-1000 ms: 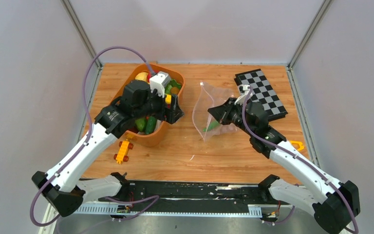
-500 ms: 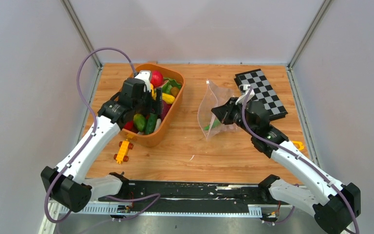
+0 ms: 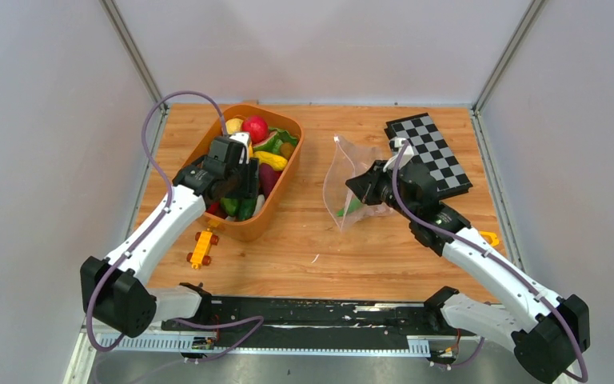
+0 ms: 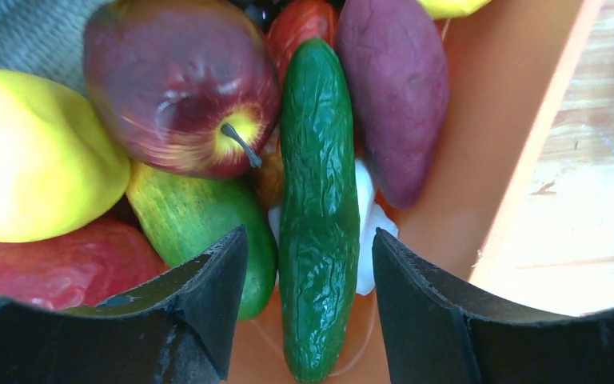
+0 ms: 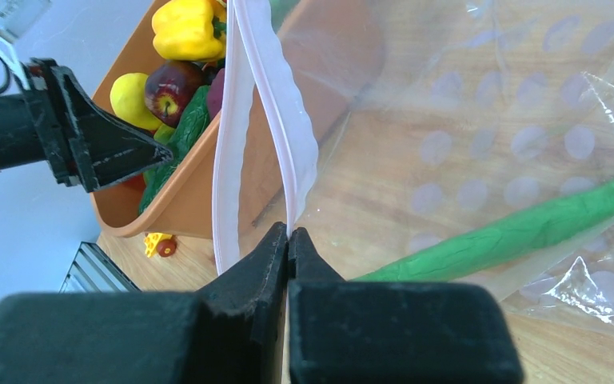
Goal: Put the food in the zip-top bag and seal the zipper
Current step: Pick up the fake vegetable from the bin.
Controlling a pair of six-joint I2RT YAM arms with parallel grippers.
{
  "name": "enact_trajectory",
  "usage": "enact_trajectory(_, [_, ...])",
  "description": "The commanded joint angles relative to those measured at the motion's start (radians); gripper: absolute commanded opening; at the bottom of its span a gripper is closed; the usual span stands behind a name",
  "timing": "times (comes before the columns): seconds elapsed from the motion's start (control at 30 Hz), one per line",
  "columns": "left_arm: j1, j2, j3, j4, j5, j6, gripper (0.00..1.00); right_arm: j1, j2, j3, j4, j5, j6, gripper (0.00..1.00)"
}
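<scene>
The food lies piled in the orange tub (image 3: 297, 140): a green cucumber (image 4: 316, 216), a red apple (image 4: 176, 88), a purple piece (image 4: 396, 88) and a yellow pepper (image 5: 185, 28). My left gripper (image 4: 308, 240) reaches down into the tub's near end, open, one finger on each side of the cucumber with a gap on both sides. The zip-top bag (image 3: 350, 164) stands on the table with a long green piece (image 5: 528, 228) inside. My right gripper (image 5: 288, 232) is shut on the bag's zipper (image 5: 288, 128) and holds one side of the mouth up, so the mouth gapes.
A yellow toy car (image 3: 201, 248) sits on the wood just in front of the tub. A checkerboard (image 3: 429, 154) lies at the back right behind the bag. A small yellow object (image 3: 489, 237) is by the right arm.
My left gripper has come back toward the tub's near end and lowered over the cucumber, its jaws narrowing around it. The right gripper still holds the bag edge, with the bag shifted slightly.
</scene>
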Motion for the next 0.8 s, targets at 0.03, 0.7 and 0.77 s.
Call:
enact_trajectory(0.03, [0.004,-0.01,-0.031,-0.002,0.042,0.0,0.63,0.004,0.001,0.053,0.016,-0.008,-0.024,0.0])
enact_trajectory(0.7, [0.005,-0.043,-0.007,-0.062,0.154,0.062,0.21,0.003,0.013,0.062,0.01,-0.02,-0.018,0.0])
enact_trajectory(0.77, [0.005,-0.069,-0.003,-0.045,0.164,0.062,0.15,0.003,0.014,0.062,0.01,-0.019,-0.017,0.0])
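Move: The cucumber's middle lies just under the left gripper, about 3 cm below, 1 cm ahead and 1 cm to the right; it runs roughly forward and back. From this hand the purple eggplant is 5 cm ahead and 5 cm right, the red apple 6 cm ahead and 4 cm left, the green mango 1 cm back and 3 cm left. From the right hand the cucumber is some 23 cm left, about level fore-and-aft and roughly 9 cm lower. Bring the left gripper down and back by about 3 cm each, towards the cucumber's near end, tipping the fingers some 5 to 10 degrees steeper. Close them so one pad meets each side and they pinch it between its middle and its near end. Keep the right gripper still and shut on the bag's edge. ##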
